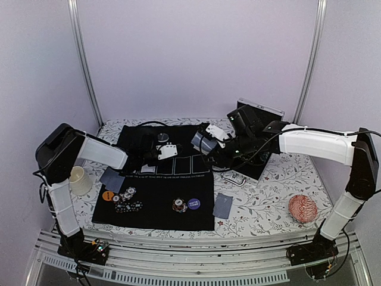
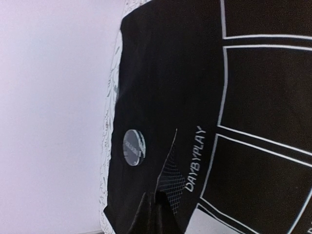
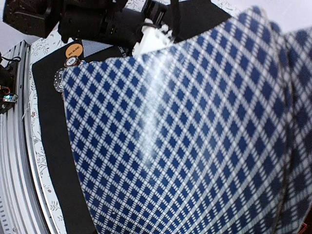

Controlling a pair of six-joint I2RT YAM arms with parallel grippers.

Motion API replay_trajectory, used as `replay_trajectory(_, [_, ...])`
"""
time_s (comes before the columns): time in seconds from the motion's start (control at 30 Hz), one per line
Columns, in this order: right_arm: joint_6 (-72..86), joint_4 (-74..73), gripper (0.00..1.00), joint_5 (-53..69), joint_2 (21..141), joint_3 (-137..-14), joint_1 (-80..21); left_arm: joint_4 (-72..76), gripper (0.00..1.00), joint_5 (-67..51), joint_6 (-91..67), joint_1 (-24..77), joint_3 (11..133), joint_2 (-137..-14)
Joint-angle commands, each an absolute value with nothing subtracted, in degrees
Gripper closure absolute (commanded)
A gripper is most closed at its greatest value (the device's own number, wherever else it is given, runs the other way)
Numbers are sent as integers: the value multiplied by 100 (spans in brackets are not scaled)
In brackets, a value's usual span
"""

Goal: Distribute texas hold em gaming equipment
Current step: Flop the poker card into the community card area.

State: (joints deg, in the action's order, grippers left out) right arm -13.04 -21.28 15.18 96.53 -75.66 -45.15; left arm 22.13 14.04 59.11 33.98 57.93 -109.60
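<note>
Over the black mat (image 1: 155, 208), my left gripper (image 1: 159, 154) is shut on one white-faced playing card (image 1: 168, 151). In the left wrist view that card (image 2: 171, 163) stands edge-on between the closed fingertips (image 2: 146, 204). My right gripper (image 1: 211, 147) holds a deck of blue-backed cards (image 1: 202, 141) just right of it. The deck's checked backs (image 3: 185, 136) fill the right wrist view and hide the fingers. A silver button (image 1: 162, 137) (image 2: 133, 146) lies at the mat's far edge. An orange button (image 1: 108, 195), chip stacks (image 1: 128, 193), more chips (image 1: 179, 205) and a purple button (image 1: 193, 203) sit near the front.
Face-down cards lie at the mat's left edge (image 1: 112, 179) and on the flowered cloth to its right (image 1: 223, 205). A cream mug (image 1: 79, 180) stands far left, a red patterned disc (image 1: 303, 208) front right. A black case (image 1: 257, 134) sits behind the right gripper.
</note>
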Motion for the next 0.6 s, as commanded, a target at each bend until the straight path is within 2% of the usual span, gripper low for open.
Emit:
replay_trajectory(0.0, [-1266, -2013, 63, 1518, 9405, -7481, -4486, 1895, 100, 803, 6189, 3471, 5575, -11047])
replay_trajectory(0.3, [-1270, -1994, 63, 1547, 9413, -7497, -4475, 598, 100, -7, 5872, 3480, 5698, -11128])
replay_trajectory(0.47, [-1266, -1987, 63, 1551, 9381, -7469, -4480, 369, 100, 46, 5808, 3480, 5817, -11213])
replay_trajectory(0.57, [-1257, -1978, 63, 1530, 9356, -7436, -4482, 51, 95, 17, 5607, 3481, 5992, -11416])
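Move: The third box of the community card area, where the left hand's card is being taken, lies about 5 cm back, 1 cm right and 8 cm below. The second card is level with that box and some 6 cm to its left; the empty fourth box is as far to its right. The dealer button stands about 9 cm ahead of the left hand. From the right hand, the third box lies roughly 9 cm ahead, 12 cm left and 18 cm below. The left hand, still pinching its card, lowers about 7 cm and draws back 6 cm, tipping down some 20 degrees. ##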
